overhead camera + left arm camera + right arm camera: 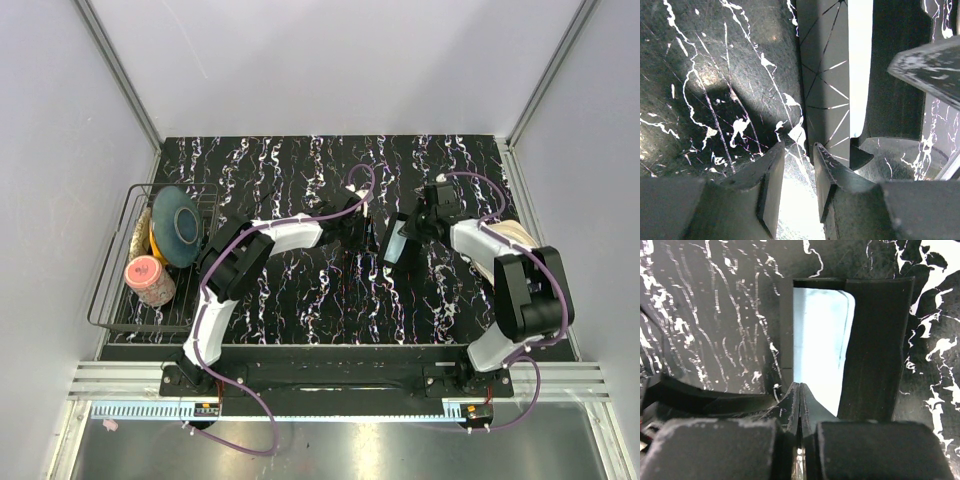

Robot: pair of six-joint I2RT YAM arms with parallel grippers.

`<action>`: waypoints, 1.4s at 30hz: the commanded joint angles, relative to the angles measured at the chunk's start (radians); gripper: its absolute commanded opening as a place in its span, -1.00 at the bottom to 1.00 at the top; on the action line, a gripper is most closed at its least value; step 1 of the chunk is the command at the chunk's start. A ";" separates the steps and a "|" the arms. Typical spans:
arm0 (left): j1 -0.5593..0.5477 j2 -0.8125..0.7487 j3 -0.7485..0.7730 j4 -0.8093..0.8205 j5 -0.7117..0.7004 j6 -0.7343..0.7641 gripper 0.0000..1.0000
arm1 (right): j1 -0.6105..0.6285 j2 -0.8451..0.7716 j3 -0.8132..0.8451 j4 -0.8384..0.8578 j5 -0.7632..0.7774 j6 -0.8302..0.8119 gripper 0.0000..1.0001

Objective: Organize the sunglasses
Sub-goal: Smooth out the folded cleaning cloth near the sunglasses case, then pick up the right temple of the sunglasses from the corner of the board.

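Observation:
The sunglasses case sits at mid-table, black outside with a pale blue lining and a black lid. My right gripper is shut, its tips pinched at the case's near edge; it reaches in from the right in the top view. My left gripper is open with only glaring table surface between the jaws, close to the case's grey patterned panel; it is seen from above just left of the case. A clear curved sunglasses lens lies right of my left fingers.
A wire rack at the left table edge holds a teal plate, a yellow item and a pink jar. A pale round object lies at the right edge behind my right arm. Walls enclose the table.

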 commanded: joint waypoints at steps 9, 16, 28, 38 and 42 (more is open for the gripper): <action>-0.004 -0.029 -0.013 -0.056 -0.051 0.014 -0.25 | -0.008 0.198 0.134 0.020 0.025 -0.014 -1.00; 0.000 -0.084 -0.010 -0.087 -0.145 0.046 -0.03 | -0.009 0.219 0.208 -0.037 0.068 -0.064 -0.97; 0.129 -0.386 -0.151 -0.102 -0.343 0.086 0.28 | 0.021 0.001 0.266 -0.124 0.216 -0.096 -0.44; 0.183 -0.768 -0.313 -0.232 -0.673 0.052 0.74 | 0.299 0.200 0.482 -0.081 0.158 -0.118 0.38; 0.214 -0.915 -0.379 -0.307 -0.733 0.029 0.93 | 0.372 0.371 0.610 -0.118 0.158 0.016 0.34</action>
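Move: Just under the right hand lies the folded cloth, its middle about 1 cm back, 2 cm to the left and 6 cm below. It rests on the open black case, whose middle is some 1 cm back and 1 cm left. The green case stands about 12 cm ahead and 8 cm to the right. From the left hand, low beside the black case's near-left corner, the cloth's middle is roughly 5 cm ahead, 5 cm right and 2 cm below. Dipping about 4.5 cm with shut fingers, the right hand comes down on the far half of the cloth and strokes forward along it, some 4 cm in all, then opens, lifts away and swings left past the case. The left hand waits low by the case's edge, then draws away left and up by about 20 cm each, its fingers opening wide and its wrist turning counter-clockwise. ##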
